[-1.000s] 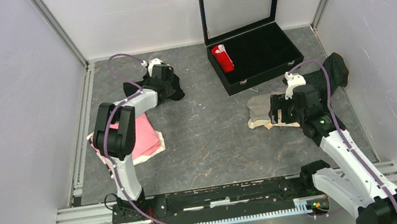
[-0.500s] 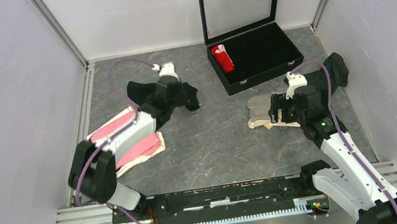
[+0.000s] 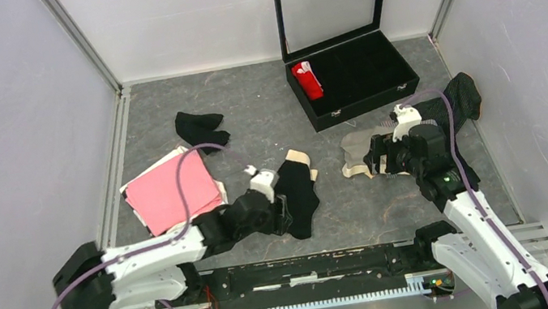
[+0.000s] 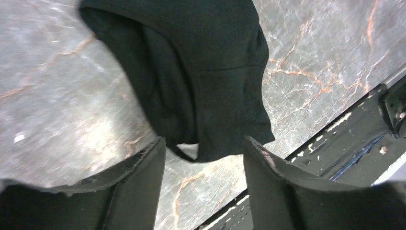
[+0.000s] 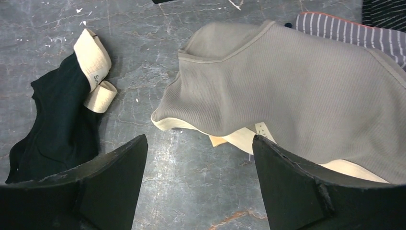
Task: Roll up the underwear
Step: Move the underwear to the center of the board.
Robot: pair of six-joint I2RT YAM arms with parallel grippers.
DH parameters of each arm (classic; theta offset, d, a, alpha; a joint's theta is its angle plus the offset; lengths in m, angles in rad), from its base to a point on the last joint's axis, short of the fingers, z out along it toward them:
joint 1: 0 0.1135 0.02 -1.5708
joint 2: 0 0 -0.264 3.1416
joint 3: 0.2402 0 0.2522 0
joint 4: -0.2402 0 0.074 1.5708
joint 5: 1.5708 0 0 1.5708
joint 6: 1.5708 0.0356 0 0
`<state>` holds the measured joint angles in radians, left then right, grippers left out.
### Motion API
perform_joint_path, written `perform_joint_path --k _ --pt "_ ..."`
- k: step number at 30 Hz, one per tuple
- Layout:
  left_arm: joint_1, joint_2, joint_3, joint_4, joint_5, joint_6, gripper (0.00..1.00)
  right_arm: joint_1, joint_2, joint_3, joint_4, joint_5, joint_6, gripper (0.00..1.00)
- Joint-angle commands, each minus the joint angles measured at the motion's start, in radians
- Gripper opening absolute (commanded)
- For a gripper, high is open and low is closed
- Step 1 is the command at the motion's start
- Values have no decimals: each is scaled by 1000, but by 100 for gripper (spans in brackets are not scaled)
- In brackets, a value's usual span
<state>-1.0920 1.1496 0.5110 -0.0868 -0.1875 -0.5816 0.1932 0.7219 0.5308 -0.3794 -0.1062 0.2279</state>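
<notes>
A black underwear [image 3: 299, 190] with a beige waistband lies flat near the table's front middle. My left gripper [image 3: 281, 209] sits at its near left edge. In the left wrist view the black cloth [image 4: 201, 72] ends just past the open left gripper [image 4: 203, 148], with bare table between the fingers. My right gripper [image 3: 382, 156] stands open over the edge of a beige underwear [image 3: 356, 149]. The right gripper [image 5: 199, 141] holds nothing; the beige cloth [image 5: 297, 91] lies just ahead. A pink piece [image 3: 174, 194], another black piece [image 3: 200, 129] and a dark pinstriped one [image 3: 459, 98] lie apart.
A black case [image 3: 398, 74] stands open at the back right, its glass lid upright, with a red roll [image 3: 307, 80] in its left compartment. Metal rails run along the left wall and the near edge, where the arm bases sit.
My left arm swung from the far left to the near middle with the black underwear, then opened and let it down there. The right arm barely moved.
</notes>
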Motion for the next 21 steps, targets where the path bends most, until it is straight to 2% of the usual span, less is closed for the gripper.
perform_joint_path --k 1,4,6,12,17,21 --pt "-2 -249 -33 -73 -183 -142 75 -4 -12 -24 78 -81 -12 87" --pt "6 -327 -8 -102 -338 -145 85 -4 -7 -36 115 -152 -3 87" --pt "44 -291 16 -59 -346 -108 87 -3 4 -36 131 -199 2 87" --pt "296 61 158 133 -46 3 86 4 45 -34 135 -289 -8 87" --pt "310 343 346 170 25 141 84 8 47 -33 102 -275 -48 87" --pt "323 483 447 172 28 194 82 9 54 -40 102 -279 -55 87"
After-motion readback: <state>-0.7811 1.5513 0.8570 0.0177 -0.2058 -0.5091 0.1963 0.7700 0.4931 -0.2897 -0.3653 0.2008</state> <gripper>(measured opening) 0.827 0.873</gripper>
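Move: The black underwear's middle lies about 7 cm ahead of the left hand, 5 cm to its right and 3 cm below; its cream waistband is some 17 cm ahead and 8 cm right. The pink cloth sits 14 cm ahead, 27 cm left; the grey underwear 16 cm ahead, 28 cm right. From the right hand, the black underwear is 22 cm left, 6 cm back and 9 cm below, the grey one 5 cm ahead, 5 cm right. Touching nothing that can be seen, the left hand heads for the black underwear's waistband: it climbs about 8 cm while bowing slightly left, then sweeps forward and sinks again, ending some 15 cm farther out. Its half-open fingers spread wide and the wrist swings counter-clockwise. The open right hand drifts about 4 cm left towards the same underwear, turning slightly counter-clockwise. ##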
